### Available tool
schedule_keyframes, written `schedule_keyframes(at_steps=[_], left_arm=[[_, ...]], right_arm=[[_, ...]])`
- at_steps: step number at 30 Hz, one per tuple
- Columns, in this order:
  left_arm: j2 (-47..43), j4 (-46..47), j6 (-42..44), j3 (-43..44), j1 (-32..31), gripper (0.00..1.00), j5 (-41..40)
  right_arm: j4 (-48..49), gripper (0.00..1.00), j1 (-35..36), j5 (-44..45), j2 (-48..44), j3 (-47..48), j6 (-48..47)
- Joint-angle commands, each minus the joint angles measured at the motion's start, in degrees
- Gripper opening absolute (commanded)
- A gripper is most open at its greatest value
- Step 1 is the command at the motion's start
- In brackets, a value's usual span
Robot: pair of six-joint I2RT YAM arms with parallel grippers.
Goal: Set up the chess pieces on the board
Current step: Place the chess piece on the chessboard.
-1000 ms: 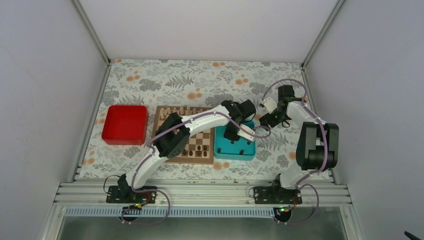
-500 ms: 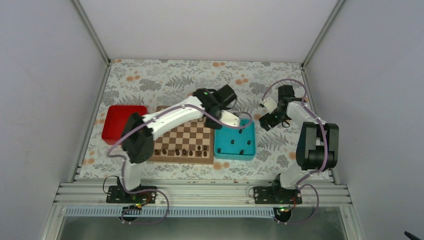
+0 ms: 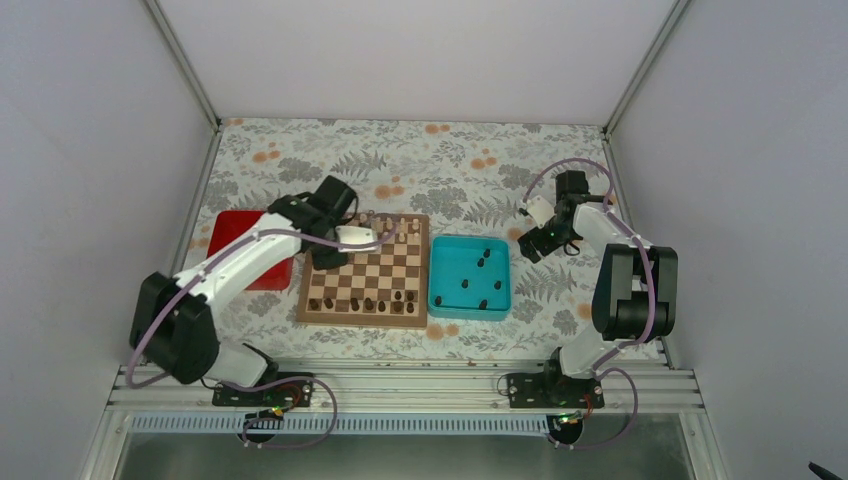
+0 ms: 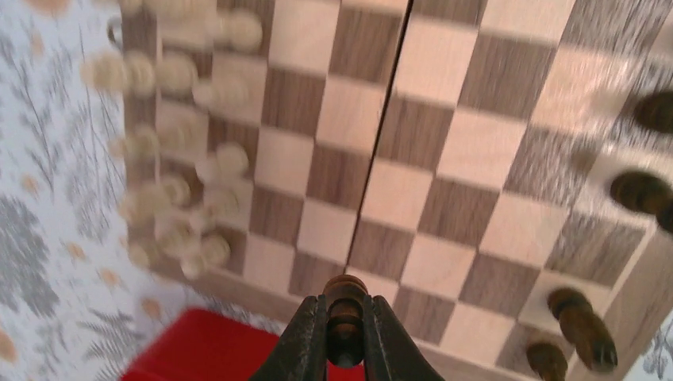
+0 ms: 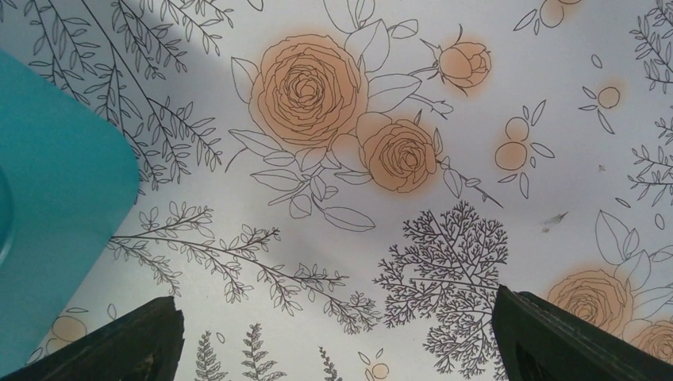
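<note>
My left gripper (image 4: 346,332) is shut on a small dark chess piece (image 4: 346,305), which stands upright between the fingers. It hangs over the board's (image 3: 385,270) left edge, near the red tray (image 4: 198,349). Several dark pieces (image 3: 365,303) stand along the board's near rows and show at the right of the left wrist view (image 4: 643,190). More dark pieces (image 3: 480,262) lie in the teal tray (image 3: 445,262). My right gripper (image 5: 337,341) is open over the flowered cloth, just right of the teal tray (image 5: 48,198), with nothing between its fingers.
Pale pieces (image 3: 385,226) fill the board's far rows and look blurred in the left wrist view (image 4: 198,175). The red tray (image 3: 240,262) sits left of the board, partly under my left arm. White walls enclose the flowered table.
My left arm has swung left from over the teal tray, across the board, to its left edge, carrying the dark piece. The right arm has not moved.
</note>
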Motion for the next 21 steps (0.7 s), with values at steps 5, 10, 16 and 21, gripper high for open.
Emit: schedule_keyframes(at_steps=[5, 10, 16, 21], left_arm=[[-9.9, 2.4, 1.7, -11.4, 7.1, 0.09, 3.3], [-10.8, 4.7, 1.8, -16.2, 9.0, 0.09, 6.0], [-10.8, 7.3, 1.2, -20.3, 9.4, 0.09, 7.1], [-10.8, 6.4, 0.8, -21.1, 9.5, 0.09, 8.1]], right_arm=[[-0.5, 1.00, -0.4, -0.2, 0.1, 1.0, 0.5], [-0.4, 1.00, -0.4, 0.2, 0.5, 0.9, 0.7], [-0.3, 1.00, -0.4, 0.7, 0.8, 0.7, 0.8], [-0.1, 1.00, -0.4, 0.8, 1.3, 0.7, 0.6]])
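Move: Over the far-left part of the board, the left hand holds a dark chess piece. Its empty square, second row on the board's left edge, lies about 6 cm back, 6 cm to the left and 10 cm below. The dark rook stands some 3 cm nearer the base than that square, with the dark knight 3 cm to the rook's right. The red bin's middle is about 5 cm ahead and 21 cm left. From the right hand the square lies roughly 51 cm left, 11 cm back and 4 cm lower. Finishing its sweep to the left, the left hand curves back towards the base and then sinks, about 6 cm each left and down and 5 cm back, onto the line of the empty square in front of the dark rook. The fingers keep their hold on the piece and swing closer to straight down, with a slight counter-clockwise turn, slowing at the end. ##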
